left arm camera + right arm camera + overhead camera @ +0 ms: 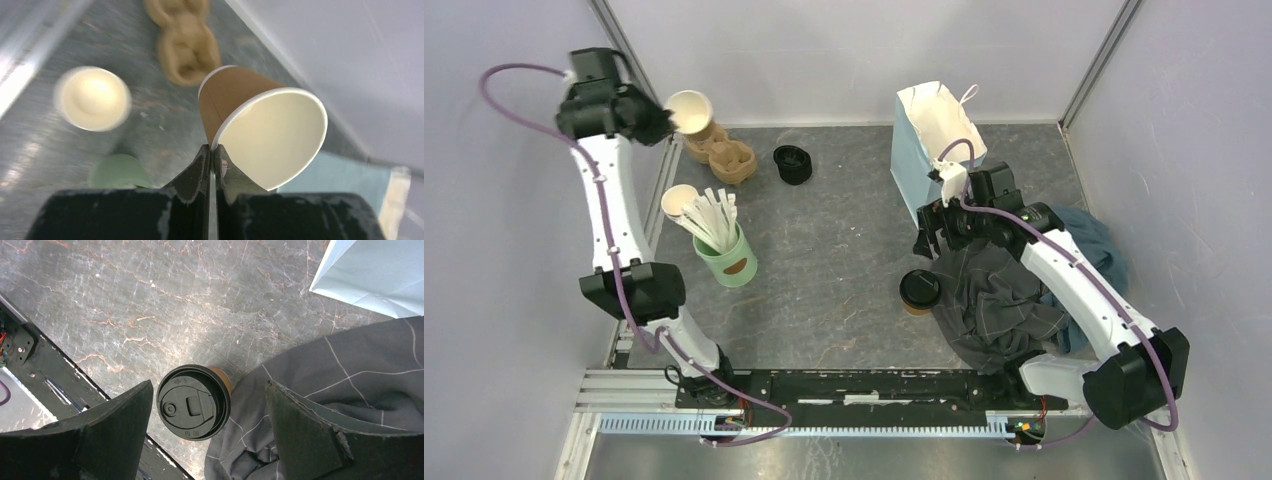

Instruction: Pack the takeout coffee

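Observation:
One takeout coffee [919, 290], a brown paper cup with a black sip lid [194, 402], stands upright on the table against a dark cloth [999, 295]. My right gripper [209, 390] hovers above it, open wide, and the cup sits lower down between the fingers, nearer the left one [120, 425]. At the far left corner my left gripper [213, 150] is shut on the rim of a lidless brown paper cup [260, 125], held tilted in the air [689, 110]. A second lidded cup is not in view.
Below the left gripper lie a brown pulp cup carrier [719, 150], a second open cup [679, 200] and a green cup of white sticks [727, 255]. A stack of black lids [792, 163] sits mid-back. A pale blue paper bag [934, 140] stands open behind the right gripper [927, 243].

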Tool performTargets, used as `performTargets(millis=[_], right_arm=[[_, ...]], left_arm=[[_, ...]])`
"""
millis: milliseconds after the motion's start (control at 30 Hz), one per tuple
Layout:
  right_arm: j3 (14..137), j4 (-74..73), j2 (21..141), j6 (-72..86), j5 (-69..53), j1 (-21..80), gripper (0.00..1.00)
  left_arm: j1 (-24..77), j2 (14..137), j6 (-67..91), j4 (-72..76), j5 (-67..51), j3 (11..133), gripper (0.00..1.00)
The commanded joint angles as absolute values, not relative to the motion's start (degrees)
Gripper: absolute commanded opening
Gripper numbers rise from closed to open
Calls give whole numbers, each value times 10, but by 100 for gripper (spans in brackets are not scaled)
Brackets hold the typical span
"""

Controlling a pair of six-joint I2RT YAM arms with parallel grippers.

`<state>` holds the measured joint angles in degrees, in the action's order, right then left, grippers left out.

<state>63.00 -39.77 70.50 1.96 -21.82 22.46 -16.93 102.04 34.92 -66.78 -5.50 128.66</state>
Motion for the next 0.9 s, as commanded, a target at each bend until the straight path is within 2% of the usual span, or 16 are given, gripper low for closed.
performTargets(millis=[0,133,333,533,867], right_arm=[[666,-391,688,29,-211,226,89],[668,-400,675,34,-187,226,89],[664,-412,652,45,-160,225,89],[649,-409,628,67,-156,225,90],[641,-406,622,84,-163,225,90]], left_arm=[[-26,985,343,-638,-57,1226,2],[116,937,359,-576,-5,1086,2],[309,891,400,-457,5,862,2],[352,890,392,-365,-49,738,2],[401,901,363,-351,-28,691,2]])
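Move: My left hand is high over the back left of the table, pinching a cup by its rim; the bare spot it is bound for lies about 38 cm right, 17 cm back and 34 cm down. The lidded cup stands some 12 cm right of that spot and 5 cm nearer me. From this hand the green tub is about 6 cm right and 14 cm back, the black lids 21 cm right and 6 cm ahead. From my right hand the spot is roughly 14 cm left, level ahead, 18 cm below. I sweep my left hand fast to the right, about 34 cm, and down some 24 cm, drawing back about 15 cm once the swing is under way, then slow beside the lidded cup. I turn the wrist clockwise by roughly 50 degrees and tip the fingers steeper, keeping the rim pinch. My open, empty right hand rises about 4 cm above the lidded cup. ##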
